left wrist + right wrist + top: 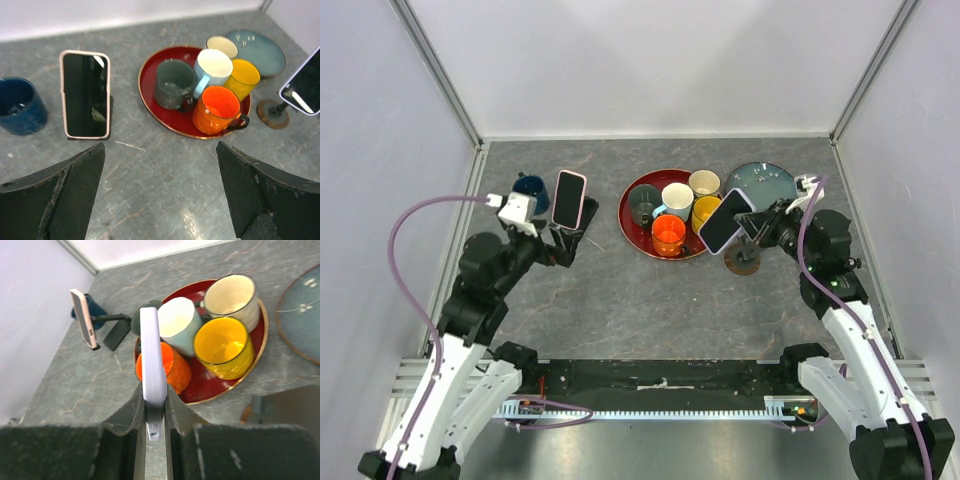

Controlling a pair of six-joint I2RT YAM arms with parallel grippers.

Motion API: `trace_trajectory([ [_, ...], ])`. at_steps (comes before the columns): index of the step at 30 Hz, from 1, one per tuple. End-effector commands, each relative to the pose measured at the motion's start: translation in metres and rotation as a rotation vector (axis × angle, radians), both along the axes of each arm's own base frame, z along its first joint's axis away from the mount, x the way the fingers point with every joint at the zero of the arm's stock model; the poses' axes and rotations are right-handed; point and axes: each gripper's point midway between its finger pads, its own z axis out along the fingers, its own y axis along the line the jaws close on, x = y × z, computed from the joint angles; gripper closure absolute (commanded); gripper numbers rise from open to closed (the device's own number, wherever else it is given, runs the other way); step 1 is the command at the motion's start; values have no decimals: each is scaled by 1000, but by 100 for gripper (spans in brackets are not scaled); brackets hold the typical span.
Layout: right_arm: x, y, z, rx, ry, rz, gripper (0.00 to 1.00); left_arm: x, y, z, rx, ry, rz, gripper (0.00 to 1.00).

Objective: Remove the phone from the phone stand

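A phone in a lavender case is pinched edge-on between the fingers of my right gripper, which is shut on it. It hangs over the table beside the orange cup, just left of a round wooden-based phone stand; the stand shows at the lower right in the right wrist view, apart from the phone. A second phone in a pink case leans on a black stand at the left. My left gripper stands wide open over bare table, short of the pink phone, holding nothing.
A red tray holds several cups: grey, light blue, cream, yellow and orange. A blue plate lies at the back right. A dark blue mug sits left of the pink phone.
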Motion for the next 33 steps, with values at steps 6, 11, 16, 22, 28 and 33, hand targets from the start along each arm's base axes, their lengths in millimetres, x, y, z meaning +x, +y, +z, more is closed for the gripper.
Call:
trace_trajectory([
  [6, -7, 56, 6, 222, -25, 191, 100, 9, -67, -18, -36, 203, -181, 0],
  [11, -8, 75, -17, 277, 95, 220, 100, 3, -108, -10, 1, 202, -245, 0],
  [16, -12, 90, -30, 303, 165, 240, 100, -3, -144, -18, 70, 211, -283, 0],
  [22, -18, 108, -38, 320, 225, 277, 100, -13, -183, -26, 139, 196, -345, 0],
  [28, -24, 121, -37, 332, 239, 320, 100, -16, -210, -41, 265, 192, -348, 0],
  [33, -27, 123, -38, 344, 242, 327, 100, -19, -218, -55, 337, 220, -330, 0],
])
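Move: My right hand already pinches the lilac phone by its edge, the phone's middle about 2 cm ahead and 3 cm left; my open left gripper is some 39 cm to its left and 4 cm back. From my left hand the phone is roughly 36 cm right, 5 cm ahead, about level. The orange mug stands 22 cm right, 9 cm ahead, 20 cm below it; the pink phone 17 cm ahead, 3 cm left, 17 cm below. I bring both hands together in front of the tray. My left, fingers staying wide open, sweeps about 21 cm right and sinks some 7 cm, swinging clockwise and tipping down towards the lilac phone's free end. My right keeps its pinch and carries the phone about 12 cm left and 7 cm down, tipping its fingers down some 20 degrees and turning them counter-clockwise. ##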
